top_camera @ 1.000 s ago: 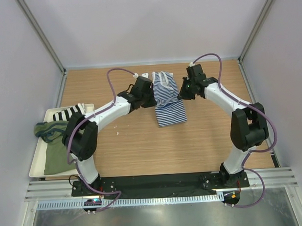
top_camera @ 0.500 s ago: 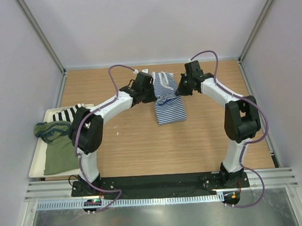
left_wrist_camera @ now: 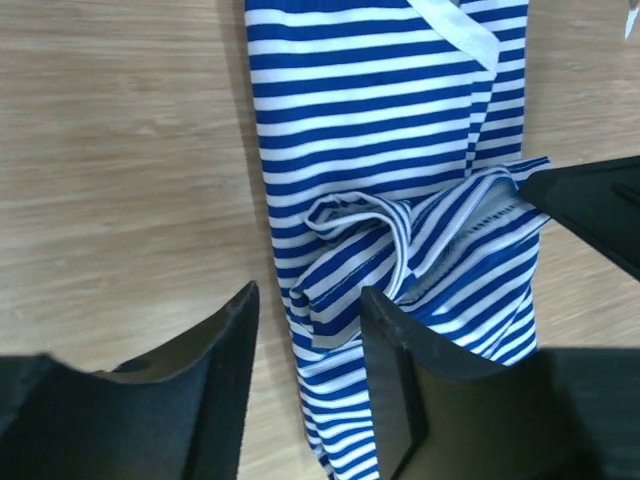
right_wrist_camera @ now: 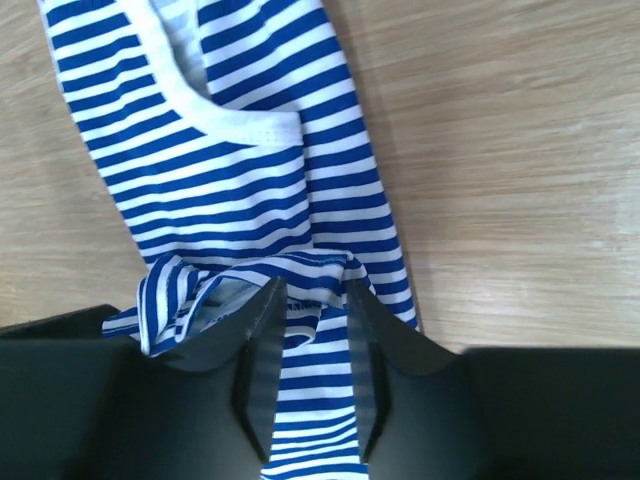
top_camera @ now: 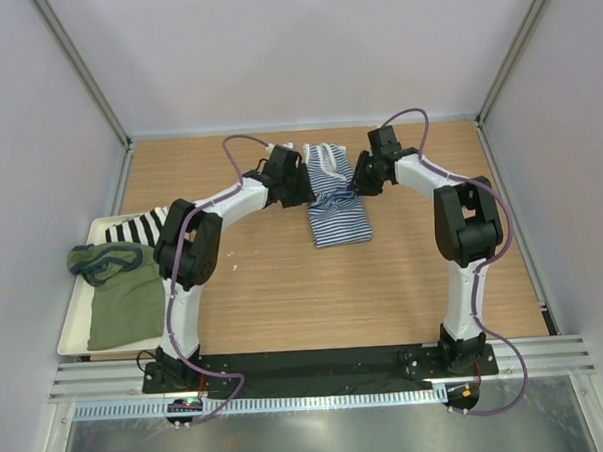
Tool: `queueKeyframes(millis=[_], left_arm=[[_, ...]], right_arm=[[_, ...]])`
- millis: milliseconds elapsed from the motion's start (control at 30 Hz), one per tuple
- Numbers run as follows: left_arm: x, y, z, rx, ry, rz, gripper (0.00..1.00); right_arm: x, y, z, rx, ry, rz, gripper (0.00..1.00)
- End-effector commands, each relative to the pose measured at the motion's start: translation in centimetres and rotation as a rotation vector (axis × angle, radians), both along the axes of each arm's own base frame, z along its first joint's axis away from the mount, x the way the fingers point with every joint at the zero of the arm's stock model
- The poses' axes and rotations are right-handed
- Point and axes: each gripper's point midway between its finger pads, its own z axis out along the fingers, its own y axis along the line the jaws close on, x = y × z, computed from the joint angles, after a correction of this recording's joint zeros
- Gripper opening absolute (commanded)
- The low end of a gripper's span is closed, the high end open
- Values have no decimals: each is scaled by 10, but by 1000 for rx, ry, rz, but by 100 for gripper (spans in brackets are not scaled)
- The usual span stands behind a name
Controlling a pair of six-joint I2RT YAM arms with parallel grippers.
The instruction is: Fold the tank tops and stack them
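The navy-and-white striped tank top (top_camera: 336, 196) lies folded lengthwise at the back middle of the wooden table, a bunched fold of hem across its middle (left_wrist_camera: 400, 230). My left gripper (top_camera: 300, 186) is at its left edge, open, with the cloth's edge (left_wrist_camera: 330, 310) lying loose between the jaws (left_wrist_camera: 305, 325). My right gripper (top_camera: 358, 179) is at its right edge, open, its jaws astride the bunched hem (right_wrist_camera: 312, 300). The olive green tank top (top_camera: 125, 306) with navy trim lies on the white tray at the left.
The white tray (top_camera: 70, 326) sits at the table's left edge and also holds a black-and-white striped cloth (top_camera: 137, 229). Side walls and metal posts enclose the table. Bare wood (top_camera: 315, 295) lies between the striped top and the arm bases.
Both grippers, shut on the striped top a moment ago, have opened and let the hem fall on the cloth. Both arms have drawn in closer to the top.
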Motion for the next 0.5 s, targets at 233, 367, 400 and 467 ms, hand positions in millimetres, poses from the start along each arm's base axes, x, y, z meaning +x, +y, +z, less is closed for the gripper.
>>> queueKeyframes(millis=[233, 367, 400, 467], left_arm=[[22, -1, 70, -147, -166, -29, 67], [7, 13, 82, -146, -173, 15, 100], [1, 14, 91, -162, -180, 12, 100], [-20, 8, 79, -191, -133, -22, 97]], right_arm=[[8, -18, 72, 5, -227, -62, 61], [-25, -31, 71, -20, -236, -60, 62], [-33, -26, 71, 0, -233, -30, 60], [-51, -25, 63, 24, -214, -6, 56]])
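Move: Each hand already has its fingers parted around a corner of the folded-over edge: from the left hand the left corner sits about 1 cm to the right and 1 cm below, from the right hand the right corner is just under the tips. The striped tank top's middle is level with both, roughly 6 cm right of the left hand and 5 cm left of the right. Its neckline lies some 8 cm ahead of the left hand and 5 cm to its right; the near end is about 12 cm back and 7 cm right. Both hands come free of the folded edge, fingers spreading further, the left nearly fully. After a slight nudge forward, each lifts about 5 cm off the tank top; the left stays almost over its corner, drifting a little left, while the right also draws back some 4 cm and slides a couple to the right, its fingertips tilting forward by around 10 degrees. ##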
